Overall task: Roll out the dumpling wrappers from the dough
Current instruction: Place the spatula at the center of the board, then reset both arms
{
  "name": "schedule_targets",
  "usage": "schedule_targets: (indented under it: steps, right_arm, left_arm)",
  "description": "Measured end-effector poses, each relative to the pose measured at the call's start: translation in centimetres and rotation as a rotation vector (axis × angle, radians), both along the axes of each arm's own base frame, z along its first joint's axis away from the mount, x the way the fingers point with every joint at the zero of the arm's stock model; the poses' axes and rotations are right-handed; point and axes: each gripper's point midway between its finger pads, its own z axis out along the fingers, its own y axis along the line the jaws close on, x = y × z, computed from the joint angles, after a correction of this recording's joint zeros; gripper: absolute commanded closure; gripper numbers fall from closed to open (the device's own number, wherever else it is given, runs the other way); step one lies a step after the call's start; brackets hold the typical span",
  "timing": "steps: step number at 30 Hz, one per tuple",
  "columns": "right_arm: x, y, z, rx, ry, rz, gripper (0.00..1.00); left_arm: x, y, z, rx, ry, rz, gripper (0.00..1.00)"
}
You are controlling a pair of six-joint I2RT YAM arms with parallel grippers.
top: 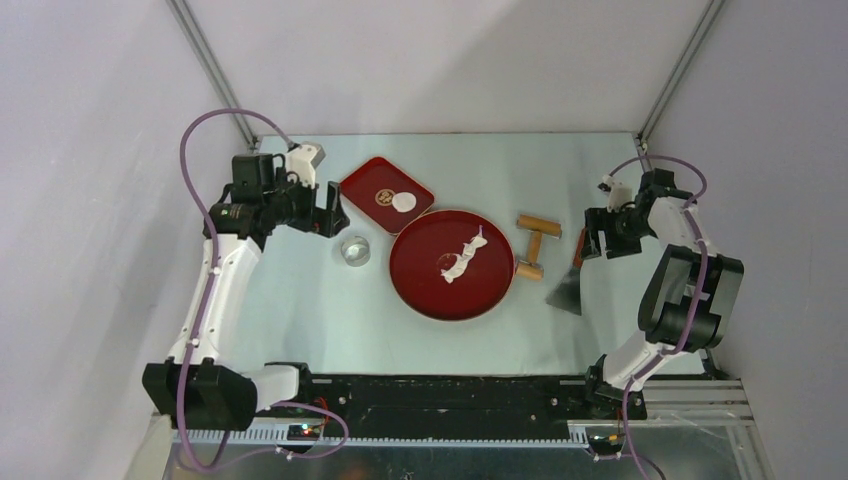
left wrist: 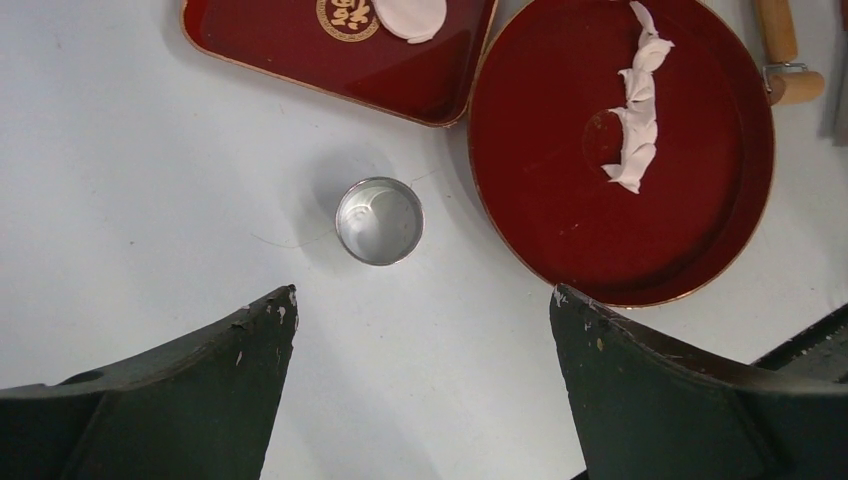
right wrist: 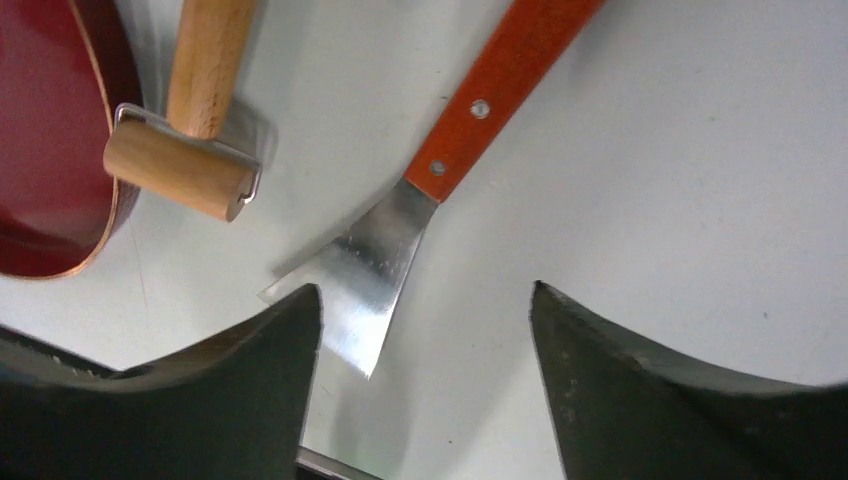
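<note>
One round white dumpling wrapper (top: 404, 201) (left wrist: 412, 17) lies on the rectangular red tray (top: 362, 180). A ragged leftover dough strip (top: 462, 256) (left wrist: 635, 105) lies across the round red tray (top: 410, 290). My left gripper (top: 333, 212) (left wrist: 423, 300) hangs open and empty above bare table, left of both trays and near the metal ring cutter (top: 355, 250) (left wrist: 379, 221). My right gripper (top: 592, 240) (right wrist: 427, 295) is open over the table at the right. Nothing is between its fingers; the orange-handled scraper (top: 568, 290) (right wrist: 400, 230) lies flat just below them.
A wooden roller (top: 533, 245) (right wrist: 185, 165) rests on the table between the round tray's right rim (right wrist: 50, 150) and the scraper. The scraper's metal blade passes partly under my right gripper's left finger in the wrist view. Grey walls close in the table.
</note>
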Motion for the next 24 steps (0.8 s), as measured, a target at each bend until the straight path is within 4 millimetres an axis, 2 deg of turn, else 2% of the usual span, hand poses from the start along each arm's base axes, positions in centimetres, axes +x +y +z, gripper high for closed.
schedule_targets:
  steps: [3,6,9,12,14,16,18,20,22,24]
  right_arm:
    - [0.2,-0.8,0.2,-0.047,-0.02,-0.032,0.03]
    - [0.2,-1.7,2.3,-0.112,-0.1,-0.072,0.01]
    - [0.2,-2.7,7.6,-0.189,-0.28,-0.14,0.01]
    - [-0.9,-3.0,14.4,-0.239,-0.507,-0.209,0.01]
    - [-2.6,-2.6,18.7,-0.259,-0.655,-0.241,0.01]
    - [-4.3,-1.8,21.6,-0.267,-0.776,-0.251,0.01]
    - [-6.2,-0.9,22.9,-0.264,-0.871,-0.259,0.01]
    - [-7.6,-0.2,23.1,-0.255,-0.94,-0.268,0.01]
    - [-8.5,0.3,22.2,-0.244,-0.981,-0.274,0.01]
    - [-8.7,0.6,21.2,-0.233,-0.981,-0.279,0.01]
  left_arm:
    - [-0.1,0.5,0.2,0.017,-0.028,0.027,0.0]
    - [-0.7,1.3,1.3,0.044,-0.078,0.062,0.0]
    - [-1.5,2.4,3.6,0.084,-0.173,0.11,0.0]
    - [-2.6,3.7,5.8,0.128,-0.28,0.17,0.0]
    - [-3.4,4.5,6.2,0.15,-0.324,0.213,0.0]
    - [-4.0,5.3,5.7,0.168,-0.343,0.251,0.0]
    - [-4.8,6.0,4.6,0.185,-0.351,0.29,0.0]
    - [-5.5,6.8,3.6,0.208,-0.353,0.331,0.0]
    - [-6.0,7.7,2.7,0.23,-0.348,0.378,0.0]
    - [-6.1,8.1,2.8,0.233,-0.354,0.408,0.0]
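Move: The spatula, already out of the right hand's grip, has its middle about 6 cm back, 5 cm left and 7 cm below; its handle runs forward, close by the fingers. The rolling pin lies some 14 cm left, 1 cm back and 6 cm below, the red board's centre about 32 cm left, 5 cm back and 7 cm below. From the left hand the spatula is roughly 51 cm right, 6 cm back and 23 cm below. The right hand comes clear of the spatula, its part-open fingers spreading fully as it climbs some 21 cm, first edging right, then drawing back about 9 cm towards its base while the fingers tip up about 55 degrees. Empty and open, the left hand swings about 8 cm left and 6 cm back, arching up and partly down again, turning counter-clockwise and tipping up. ##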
